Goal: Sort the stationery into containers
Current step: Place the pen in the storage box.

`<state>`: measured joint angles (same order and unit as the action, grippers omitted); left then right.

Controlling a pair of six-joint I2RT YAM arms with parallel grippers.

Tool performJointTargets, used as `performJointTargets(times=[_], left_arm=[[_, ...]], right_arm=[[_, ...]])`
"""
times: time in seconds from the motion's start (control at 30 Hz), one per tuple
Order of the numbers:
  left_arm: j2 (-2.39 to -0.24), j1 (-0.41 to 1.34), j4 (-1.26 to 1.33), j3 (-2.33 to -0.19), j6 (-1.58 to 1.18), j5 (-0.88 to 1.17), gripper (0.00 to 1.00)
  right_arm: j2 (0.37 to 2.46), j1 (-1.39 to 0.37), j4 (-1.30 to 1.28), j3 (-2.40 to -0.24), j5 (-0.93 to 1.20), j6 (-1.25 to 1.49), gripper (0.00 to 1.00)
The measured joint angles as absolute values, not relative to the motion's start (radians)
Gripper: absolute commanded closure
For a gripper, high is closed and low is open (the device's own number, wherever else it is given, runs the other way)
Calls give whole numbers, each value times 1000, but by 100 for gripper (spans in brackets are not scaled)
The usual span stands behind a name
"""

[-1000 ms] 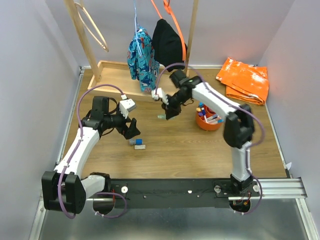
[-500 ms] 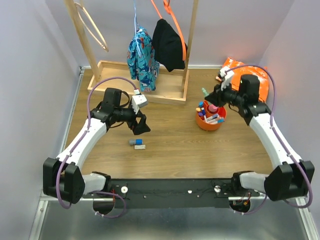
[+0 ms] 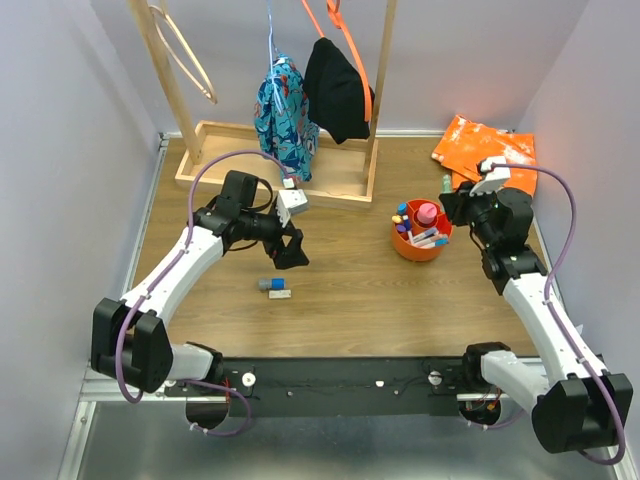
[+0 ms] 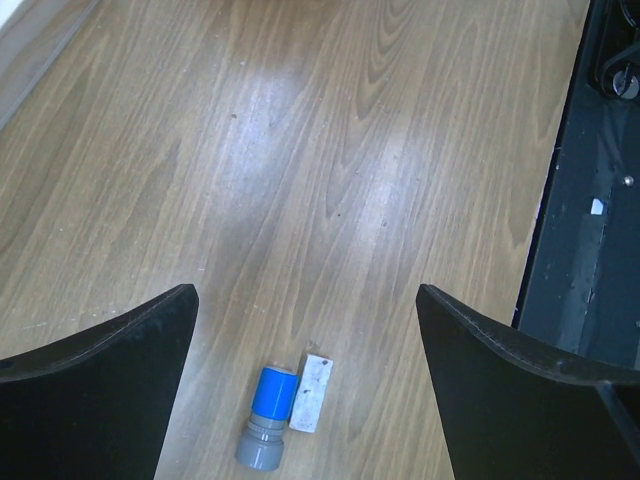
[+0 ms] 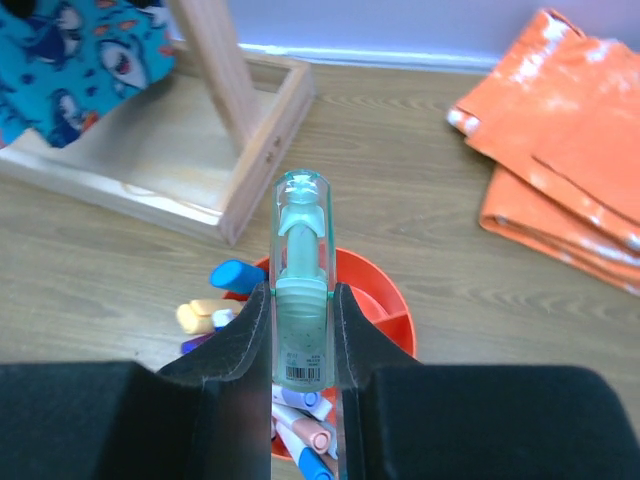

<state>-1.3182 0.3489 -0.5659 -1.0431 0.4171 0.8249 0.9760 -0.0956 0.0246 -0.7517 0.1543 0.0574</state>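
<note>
My right gripper (image 5: pixel 301 300) is shut on a mint-green piece (image 5: pixel 300 235), a clear-cased stick held upright above the right side of the orange cup (image 5: pixel 388 291). From above, that gripper (image 3: pixel 449 196) hangs just right of the cup (image 3: pixel 405 249), which holds several pens and highlighters (image 3: pixel 421 226). A blue-and-grey cylinder (image 4: pixel 264 428) and a white block (image 4: pixel 313 391) lie side by side on the table. My left gripper (image 4: pixel 305 300) hovers open over them, a little to their far right in the top view (image 3: pixel 291 251).
A wooden rack base (image 3: pixel 228 136) with hanging clothes (image 3: pixel 284 108) stands at the back. An orange bag (image 3: pixel 490 155) lies at the back right, behind the right gripper. The black rail (image 3: pixel 350 376) runs along the near edge.
The right arm has swung from left of the cup to its right side, carrying the mint-green piece. The left gripper has drifted right, still open.
</note>
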Motion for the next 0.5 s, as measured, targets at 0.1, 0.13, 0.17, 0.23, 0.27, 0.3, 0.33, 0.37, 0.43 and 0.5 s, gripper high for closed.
performJointTargets(times=[0.1, 0.13, 0.17, 0.23, 0.27, 0.3, 0.33, 0.37, 0.43, 0.5], left_arm=[[-1327, 353, -574, -1052, 420, 824, 1], [-1328, 354, -575, -1055, 420, 824, 1], [-1329, 354, -575, -1059, 421, 823, 1], [-1329, 354, -577, -1063, 423, 823, 1], [-1330, 354, -579, -1066, 424, 823, 1], [-1330, 354, -579, -1067, 424, 822, 1], [-1330, 354, -579, -1068, 425, 821, 1], [-1330, 354, -580, -1068, 427, 821, 1], [-1330, 354, -585, -1068, 428, 820, 1], [-1330, 354, -587, -1068, 430, 820, 1]], right_arm=[[977, -85, 31, -728, 109, 91, 100], [980, -80, 32, -721, 94, 107, 99], [986, -71, 36, -715, 78, 123, 99], [1000, -64, 42, -710, 55, 146, 99], [1010, -59, 49, -707, 45, 159, 99], [1023, -52, 59, -701, 33, 174, 99], [1028, -49, 62, -699, 28, 182, 99], [1040, -41, 67, -693, 22, 193, 99], [1058, -31, 72, -688, 17, 207, 99], [1083, -25, 84, -684, 14, 218, 100]])
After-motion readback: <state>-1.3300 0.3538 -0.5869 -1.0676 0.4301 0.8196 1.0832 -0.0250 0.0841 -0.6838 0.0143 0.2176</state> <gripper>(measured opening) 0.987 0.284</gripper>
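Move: The right hand already grips the teal pen and is taking it to the storage box, whose middle lies about 20 cm below, some 4 cm to the left and only about 2 cm ahead. The orange cloth lies roughly 24 cm ahead and 15 cm to the right, near table height; the wooden rack's near right corner is about 14 cm ahead and 19 cm left. From the idle left hand the box is some 12 cm ahead, 36 cm to the right and 14 cm lower. Down and to the right, the right arm lowers the pen about 5 cm nearer the storage box's height while swinging some 4 cm rightward. The wrist turns about 15 degrees clockwise and tips the fingers down a little, and the closed fingers keep their hold on the pen, which does not touch the box. ##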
